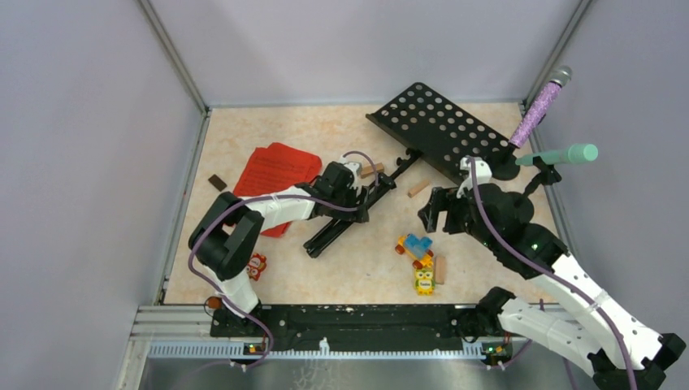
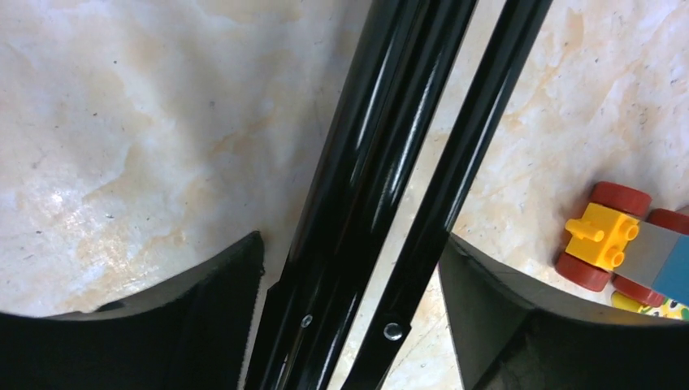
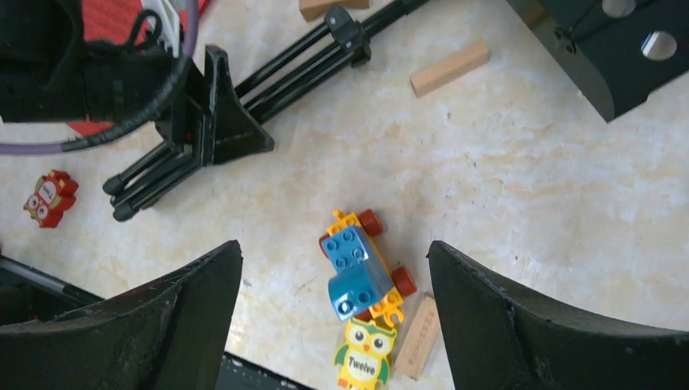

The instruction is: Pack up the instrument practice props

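Note:
The black perforated music rack [image 1: 439,126] lies tilted at the back right, and its folded tripod legs [image 1: 349,215] stretch toward the middle of the table. My left gripper [image 1: 366,199] is open and straddles those legs [image 2: 382,162], with floor showing between the legs and the fingers [image 2: 219,317]. Red sheet-music pages [image 1: 272,175] lie just behind the left arm. The glittery purple microphone [image 1: 540,110] and the mint-green microphone [image 1: 565,154] stand in black holders [image 1: 505,168] at the far right. My right gripper [image 3: 333,317] is open and empty, hovering above small toys.
A blue and yellow toy car [image 3: 357,268], a yellow owl figure [image 3: 364,357] and a wooden block [image 3: 418,337] lie under the right gripper. Another wooden block [image 1: 418,188], a red figure [image 1: 257,266] and a dark block [image 1: 217,182] lie about. Grey walls enclose the table.

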Robot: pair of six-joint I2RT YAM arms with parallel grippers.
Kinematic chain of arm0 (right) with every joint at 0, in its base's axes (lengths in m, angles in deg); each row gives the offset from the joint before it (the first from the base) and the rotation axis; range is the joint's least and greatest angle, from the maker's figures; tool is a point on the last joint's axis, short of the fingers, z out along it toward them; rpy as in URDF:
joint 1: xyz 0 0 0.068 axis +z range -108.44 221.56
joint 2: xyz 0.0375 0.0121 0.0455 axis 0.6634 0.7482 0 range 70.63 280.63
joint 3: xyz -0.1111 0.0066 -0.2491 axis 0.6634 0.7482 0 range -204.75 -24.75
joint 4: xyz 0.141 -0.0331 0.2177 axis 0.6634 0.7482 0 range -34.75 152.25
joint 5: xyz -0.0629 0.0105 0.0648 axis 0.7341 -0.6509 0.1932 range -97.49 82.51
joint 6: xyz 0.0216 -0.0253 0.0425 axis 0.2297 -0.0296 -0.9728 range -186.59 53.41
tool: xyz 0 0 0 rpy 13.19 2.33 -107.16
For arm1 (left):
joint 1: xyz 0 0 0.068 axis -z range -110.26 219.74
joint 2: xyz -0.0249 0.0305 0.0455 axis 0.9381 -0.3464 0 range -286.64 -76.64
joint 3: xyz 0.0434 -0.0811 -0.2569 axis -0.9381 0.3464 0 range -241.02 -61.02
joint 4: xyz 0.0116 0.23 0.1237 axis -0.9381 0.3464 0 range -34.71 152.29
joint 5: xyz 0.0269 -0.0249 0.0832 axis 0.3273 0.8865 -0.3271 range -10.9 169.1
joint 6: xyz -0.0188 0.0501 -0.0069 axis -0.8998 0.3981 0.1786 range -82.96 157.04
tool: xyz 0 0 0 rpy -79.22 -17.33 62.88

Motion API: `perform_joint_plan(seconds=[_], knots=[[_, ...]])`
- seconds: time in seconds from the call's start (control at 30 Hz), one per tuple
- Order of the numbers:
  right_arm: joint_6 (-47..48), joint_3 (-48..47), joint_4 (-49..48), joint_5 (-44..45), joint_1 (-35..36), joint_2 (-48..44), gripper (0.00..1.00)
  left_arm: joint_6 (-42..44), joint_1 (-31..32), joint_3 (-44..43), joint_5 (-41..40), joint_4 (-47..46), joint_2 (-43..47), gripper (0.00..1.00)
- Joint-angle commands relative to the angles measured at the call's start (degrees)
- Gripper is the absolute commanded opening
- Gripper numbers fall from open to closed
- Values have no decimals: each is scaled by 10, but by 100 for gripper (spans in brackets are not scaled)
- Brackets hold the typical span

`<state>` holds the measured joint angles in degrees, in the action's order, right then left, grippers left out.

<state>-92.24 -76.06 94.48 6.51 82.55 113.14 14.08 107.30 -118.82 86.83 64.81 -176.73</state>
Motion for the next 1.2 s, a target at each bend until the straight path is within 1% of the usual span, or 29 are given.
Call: perform_joint_plan(seconds=[0.0,0.03,0.07,0.17,0.33,0.5,0.57,0.67,0.8,0.93,1.07,1.17], knots=[[-15,13,22,-8,2,-28,83,-19,-2,2,-12,-31,-4,88],[-15,15,25,-9,2,-33,83,-21,-3,6,-12,-33,1,95],[-16,16,29,-10,2,-37,83,-23,-3,10,-10,-36,8,98],[-14,16,36,-15,2,-48,83,-29,-3,21,0,-48,37,99],[-8,6,49,-25,2,-51,83,-32,-2,15,12,-46,95,99],[-4,-7,71,-26,2,-50,83,-26,-3,7,-6,-21,176,99],[-12,-17,90,-14,2,-43,84,-30,-3,10,-28,-4,212,99],[-23,-35,127,4,2,-24,86,-42,-4,16,-95,46,270,99],[-41,-54,165,17,2,9,87,-47,-4,51,-167,90,370,99],[-58,-52,166,24,2,29,87,-37,-3,90,-191,123,468,99],[-91,-42,162,73,2,30,88,-35,-3,114,-222,174,547,99],[-105,-38,153,100,2,30,88,-29,-3,129,-230,197,594,99]])
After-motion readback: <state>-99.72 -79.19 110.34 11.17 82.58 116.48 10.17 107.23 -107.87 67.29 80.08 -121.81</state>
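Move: Between the left hand's loosened fingers runs the music stand's folded leg bundle, its middle about 2 cm left and 1 cm below the hand. The red sheets lie some 26 cm left and 8 cm ahead; a wooden block sits roughly 13 cm ahead, 4 cm right. From the high right hand, the legs are about 17 cm left, 12 cm ahead and 21 cm down, the toy car nearly underneath, about 2 cm ahead and 1 cm left. Spreading its already loose fingers to fully open around the folded legs, the left hand clears them nearly straight up, then swings left and back to the sheets' side while still rising, about 20 cm up and 12 cm left in all. Its fingertips tilt up nearly 30 degrees and it turns counter-clockwise. Above the toy car the right hand, empty and open, eases down, right and back by 2 to 4 cm, tipping downward. ##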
